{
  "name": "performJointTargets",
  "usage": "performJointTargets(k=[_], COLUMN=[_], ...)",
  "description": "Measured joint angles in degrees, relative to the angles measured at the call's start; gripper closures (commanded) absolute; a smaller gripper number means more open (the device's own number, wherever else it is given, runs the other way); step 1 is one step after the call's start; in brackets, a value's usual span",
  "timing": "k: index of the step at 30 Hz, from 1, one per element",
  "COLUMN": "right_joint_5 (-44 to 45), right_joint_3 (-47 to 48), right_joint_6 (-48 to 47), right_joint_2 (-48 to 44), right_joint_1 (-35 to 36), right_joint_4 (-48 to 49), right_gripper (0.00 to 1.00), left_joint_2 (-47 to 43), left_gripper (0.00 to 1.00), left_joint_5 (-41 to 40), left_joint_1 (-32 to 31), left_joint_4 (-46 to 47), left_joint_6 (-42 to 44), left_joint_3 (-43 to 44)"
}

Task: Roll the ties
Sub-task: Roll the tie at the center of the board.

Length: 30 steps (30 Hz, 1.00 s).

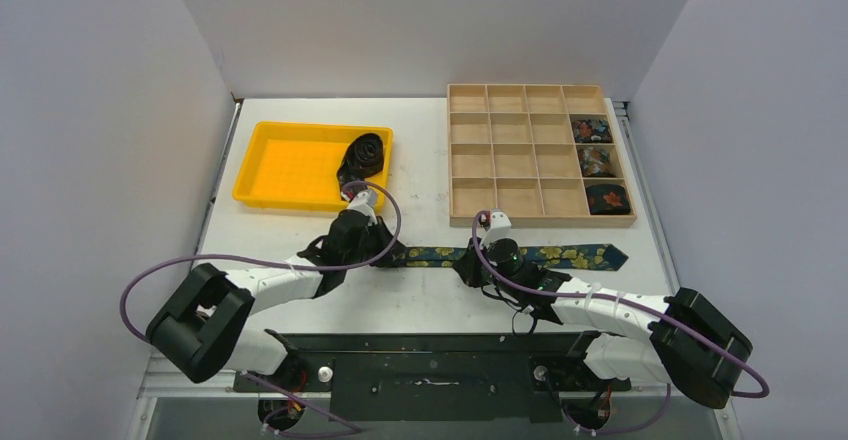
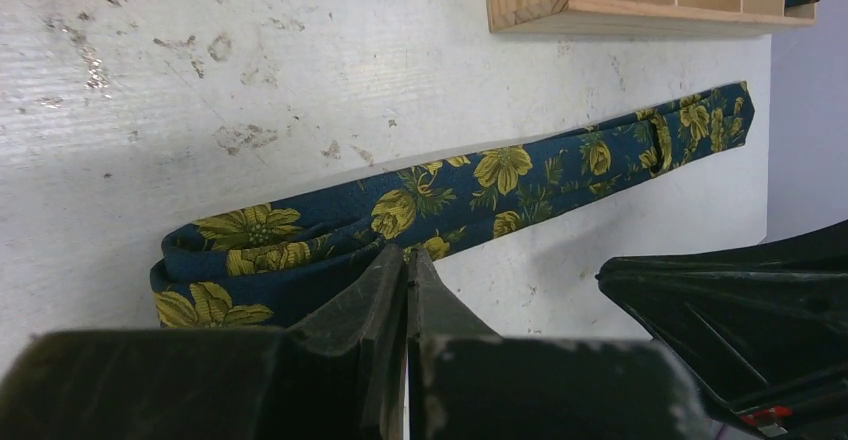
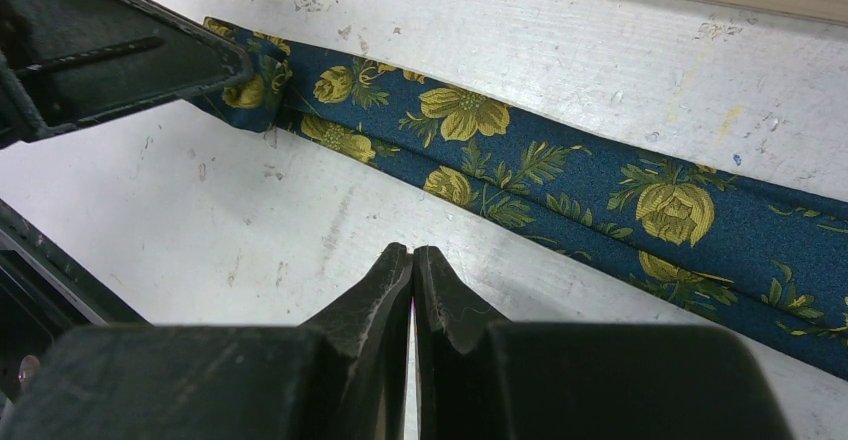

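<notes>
A navy tie with yellow flowers [image 1: 560,256] lies flat across the table in front of the arms. Its left end is folded over in the left wrist view [image 2: 250,250]. My left gripper [image 1: 388,256] is at that end. Its jaws [image 2: 407,257] are shut, with the tips just above the tie's near edge where the creases meet. My right gripper [image 1: 468,265] is shut and empty. Its tips [image 3: 412,251] hover over the table just short of the tie [image 3: 560,175]. A black tie [image 1: 365,155] lies loosely coiled in the yellow tray [image 1: 262,165].
A wooden grid box [image 1: 540,221] stands at the back right, with three rolled ties [image 1: 596,162] in its right column. Its corner shows in the left wrist view [image 2: 620,5]. The left gripper's body [image 3: 120,50] overhangs the tie's end.
</notes>
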Motion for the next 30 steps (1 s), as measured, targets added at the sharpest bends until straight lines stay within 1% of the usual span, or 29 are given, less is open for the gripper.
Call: performJointTargets(k=[13,20,21,22,25,28,30], right_joint_5=[0.0,0.0,0.0,0.1,0.2,-0.3,-1.9], right_joint_3=[0.0,0.0,0.0,0.0,0.3,0.5,1.3], right_joint_6=[-0.1,-0.2,-0.2,-0.4,-0.8,-1.6,-1.6], right_joint_2=[0.0,0.0,0.0,0.0,0.0,0.0,0.3], right_joint_1=[0.0,0.0,0.0,0.0,0.0,-0.2,-0.8], right_joint_4=[-0.3,-0.3,-0.3,-0.4,-0.2,0.9,1.4], right_gripper=[0.95,0.95,0.95,0.92,0.74,0.60,0.58], left_joint_2=[10.3,11.0,10.5,9.6,5.5,-1.2,-5.5], left_gripper=[1.00,0.99,0.96,0.92,0.76,0.65,0.55], left_joint_5=[4.3,5.0,5.0,4.9,4.5,3.2,1.8], left_joint_1=[0.0,0.0,0.0,0.0,0.0,0.0,0.0], left_joint_4=[7.2,8.2,7.9,7.5,5.9,3.6,1.9], left_joint_6=[-1.2,-1.7,-1.6,-1.6,-1.4,-1.3,-0.9], left_joint_3=[0.6,1.0,1.0,1.0,1.0,0.8,0.6])
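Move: The folded-over end of the blue floral tie lies just under the left hand, about 2 cm to its left, level with it fore and aft, and some 4 cm below. From that same hand, the yellow bin is roughly 17 cm ahead and 18 cm left, the black tie inside it 19 cm ahead and 8 cm left, and the wooden box about 20 cm ahead and 28 cm right. From the right hand, the folded end is some 14 cm left, 3 cm ahead and 4 cm below. With fingers shut, the left hand sinks a little over 3 cm towards the tie's folded end while easing about 2 cm right along the strip, pauses at the bottom, then climbs quickly by some 8 cm, clear of the tie, its fingers opening to about a third. The right hand stays nearly still beside the strip with its fingers almost shut, and only at the end lifts about a centimetre and opens them a bit over a third. ##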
